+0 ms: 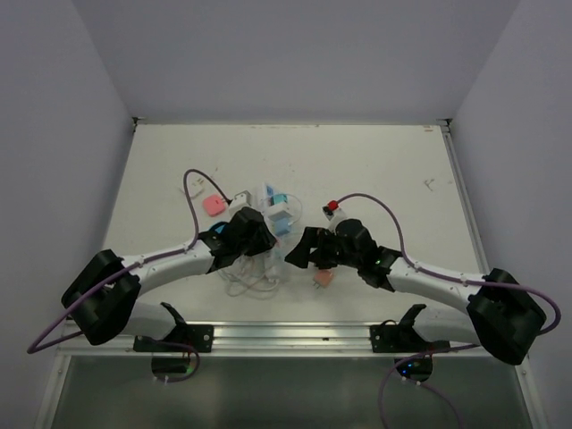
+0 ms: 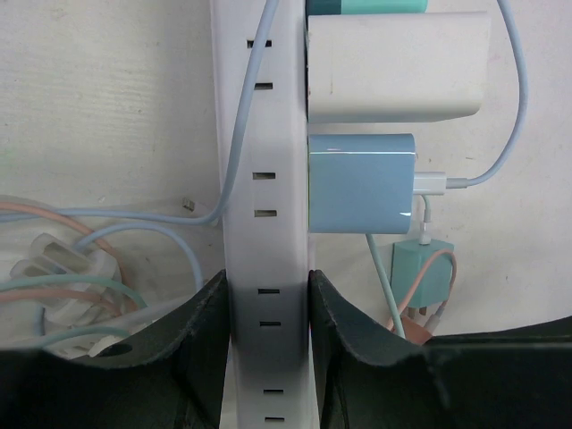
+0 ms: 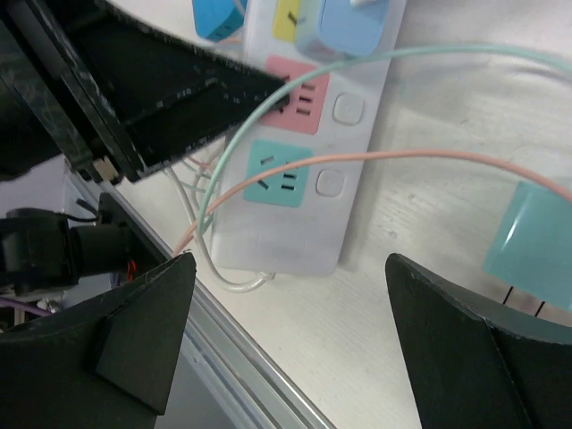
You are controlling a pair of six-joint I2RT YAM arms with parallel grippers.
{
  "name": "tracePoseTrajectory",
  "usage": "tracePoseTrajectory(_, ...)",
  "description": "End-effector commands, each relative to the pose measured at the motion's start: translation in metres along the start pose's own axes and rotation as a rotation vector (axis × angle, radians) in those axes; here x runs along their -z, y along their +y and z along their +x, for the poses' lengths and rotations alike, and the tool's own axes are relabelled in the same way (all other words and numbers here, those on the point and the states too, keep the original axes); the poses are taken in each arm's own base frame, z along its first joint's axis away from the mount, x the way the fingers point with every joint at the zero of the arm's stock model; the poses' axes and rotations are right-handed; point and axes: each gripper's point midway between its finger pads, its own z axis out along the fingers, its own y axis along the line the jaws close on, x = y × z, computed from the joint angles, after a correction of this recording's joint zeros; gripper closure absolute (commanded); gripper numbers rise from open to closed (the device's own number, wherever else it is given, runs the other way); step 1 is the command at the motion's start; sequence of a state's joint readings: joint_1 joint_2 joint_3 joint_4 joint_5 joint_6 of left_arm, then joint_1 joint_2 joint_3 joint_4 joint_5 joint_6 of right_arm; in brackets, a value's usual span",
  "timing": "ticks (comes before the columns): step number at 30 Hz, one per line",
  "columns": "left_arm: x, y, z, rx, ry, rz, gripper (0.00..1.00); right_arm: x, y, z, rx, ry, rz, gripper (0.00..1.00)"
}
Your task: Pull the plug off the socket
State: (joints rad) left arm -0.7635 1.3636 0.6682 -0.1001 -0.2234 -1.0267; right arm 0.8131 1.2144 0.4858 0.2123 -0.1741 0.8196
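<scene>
The socket (image 2: pixel 264 134), a long white power strip, runs up the middle of the left wrist view. My left gripper (image 2: pixel 266 281) is shut on it, with one dark finger (image 2: pixel 201 331) pressed against each long side. A white cube plug (image 2: pixel 398 67) and a light blue cube plug (image 2: pixel 362 183) sit plugged into the strip's face. A teal plug (image 2: pixel 422 277) lies loose on the table beside it, prongs showing. My right gripper (image 3: pixel 290 259) stands wide open over the table by the socket's (image 3: pixel 286 223) near end, holding nothing. Seen from above, both grippers (image 1: pixel 259 234) (image 1: pixel 299 250) meet at the socket (image 1: pixel 273 214).
Thin pastel cables (image 2: pixel 98 259) lie tangled left of the strip, and a pink and a mint cable (image 3: pixel 429 161) cross it. The loose teal plug (image 3: pixel 532 237) lies under the right gripper. A pink block (image 1: pixel 213 205) and the table's metal front rail (image 1: pixel 295 335) are nearby.
</scene>
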Motion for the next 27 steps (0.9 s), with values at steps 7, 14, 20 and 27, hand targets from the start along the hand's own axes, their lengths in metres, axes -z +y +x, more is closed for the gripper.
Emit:
tracePoseTrajectory(7, 0.018, -0.004, -0.008, -0.066, -0.030, 0.073, 1.00, -0.013, 0.003, -0.077, -0.064, -0.170, 0.025, 0.19)
tracePoseTrajectory(14, 0.021, -0.005, -0.004, -0.061, -0.028, 0.114, 1.00, -0.048, 0.010, -0.086, -0.107, -0.161, -0.048, 0.25)
tracePoseTrajectory(20, 0.020, -0.007, -0.002, -0.057, -0.026, 0.129, 1.00, -0.064, 0.011, -0.086, -0.106, -0.154, -0.091, 0.35)
tracePoseTrajectory(27, 0.016, -0.002, 0.000, -0.062, -0.019, 0.107, 1.00, -0.088, 0.007, -0.077, -0.172, -0.115, -0.122, 0.48)
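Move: The blue plug on the power strip lies about 12 cm ahead of the open right hand, some 4 cm to its left and 3 cm below it. The white plug sits next along the strip, roughly 4 cm beyond the blue one. The teal plug lies on the table about 2 cm ahead of the right hand and 5 cm to its right, some 7 cm below. From the left hand, already gripping the strip, the blue plug is about 4 cm ahead, 4 cm to the right and slightly higher. The left fingers keep their pinch on the strip and draw it about 2 cm back and a little left. The right hand reaches about 9 cm forward to the blue plug, arching up a couple of centimetres and then down past its starting height, veering left late, while its wide-open fingers close to about half and come around the plug; a grip can't be confirmed. ##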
